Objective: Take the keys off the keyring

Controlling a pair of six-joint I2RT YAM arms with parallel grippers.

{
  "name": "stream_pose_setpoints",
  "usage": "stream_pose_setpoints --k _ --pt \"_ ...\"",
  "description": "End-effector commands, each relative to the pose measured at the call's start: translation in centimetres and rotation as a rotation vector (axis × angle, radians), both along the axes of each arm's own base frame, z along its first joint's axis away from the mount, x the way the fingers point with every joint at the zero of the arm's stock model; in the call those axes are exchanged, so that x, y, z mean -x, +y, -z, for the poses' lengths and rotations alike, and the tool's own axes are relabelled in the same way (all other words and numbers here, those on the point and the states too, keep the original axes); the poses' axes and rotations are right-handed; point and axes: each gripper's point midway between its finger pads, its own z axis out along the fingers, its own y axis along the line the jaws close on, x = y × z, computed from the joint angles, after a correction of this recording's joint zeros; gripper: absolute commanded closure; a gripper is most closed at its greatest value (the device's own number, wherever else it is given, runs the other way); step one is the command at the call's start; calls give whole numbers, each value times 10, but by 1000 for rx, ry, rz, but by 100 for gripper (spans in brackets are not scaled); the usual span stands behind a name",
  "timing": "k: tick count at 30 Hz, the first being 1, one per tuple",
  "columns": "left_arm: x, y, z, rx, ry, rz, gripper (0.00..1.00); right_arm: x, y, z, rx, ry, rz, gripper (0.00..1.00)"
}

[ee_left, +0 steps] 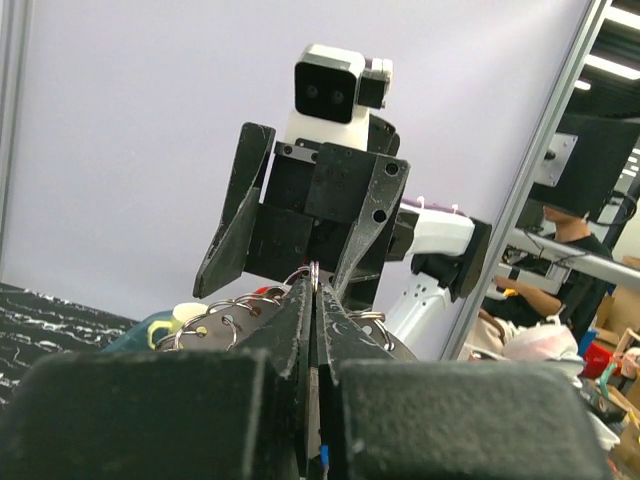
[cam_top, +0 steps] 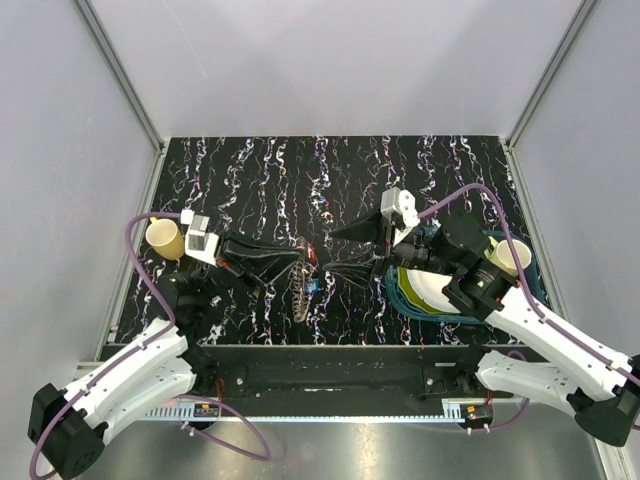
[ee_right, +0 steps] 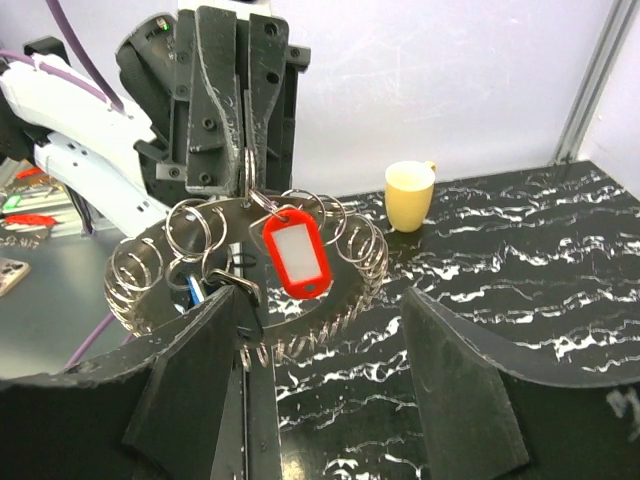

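The keyring [ee_right: 345,262], a round metal ring fringed with many small split rings, hangs above the table. My left gripper [ee_right: 246,190] is shut on its top edge, and in the left wrist view its fingertips [ee_left: 314,292] pinch one of the split rings. A red plastic key [ee_right: 297,250] tag dangles in front of the ring, and a blue key [ee_right: 196,290] sits lower left. My right gripper [ee_right: 320,385] is open and faces the ring. Its left finger [ee_right: 205,375] reaches the ring's near edge, and nothing is between the fingers. From above, the ring [cam_top: 303,292] hangs between the two grippers.
A yellow cup [cam_top: 165,238] stands at the table's left edge behind the left arm. A second cup [cam_top: 510,255] sits beside stacked plates [cam_top: 425,292] under the right arm. The dark marbled table [cam_top: 300,170] is fenced by grey walls.
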Motion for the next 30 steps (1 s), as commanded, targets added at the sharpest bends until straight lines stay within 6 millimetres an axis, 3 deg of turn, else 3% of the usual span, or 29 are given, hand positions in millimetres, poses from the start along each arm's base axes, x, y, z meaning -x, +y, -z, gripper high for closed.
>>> stream_pose_setpoints --k 1,6,13,30 --pt "10 25 -37 198 -70 -35 100 6 4 -27 -94 -56 -50 28" --pt "10 28 -38 237 -59 -23 100 1 10 -30 -112 -67 -51 27" --pt "10 26 -39 228 -61 -16 100 8 15 -48 -152 -109 -109 45" --pt "9 21 -33 196 -50 -7 100 11 9 -66 -131 -301 -92 58"
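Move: The red tag hangs about 6 cm to the left of my open right hand, some 1 cm back and 1 cm higher. The blue tag is roughly 6 cm behind the red one and 3 cm lower. The keyring plate's middle lies about 9 cm to my right hand's left, 6 cm back and 1 cm lower. From my left hand, pinching a small ring at the plate's edge, the red tag is some 3 cm right, 1 cm forward and 4 cm down. I bring my right hand in towards the red tag, first about 2 cm left while rising slightly, then up to some 3.5 cm in all, rolling about 10 degrees so its forward side lifts and narrowing the fingers around the tag's line without shutting. My left hand keeps its pinch on the ring, easing about 1 cm left and 1 cm up, its fingertips tilting a little higher, then holding still. ##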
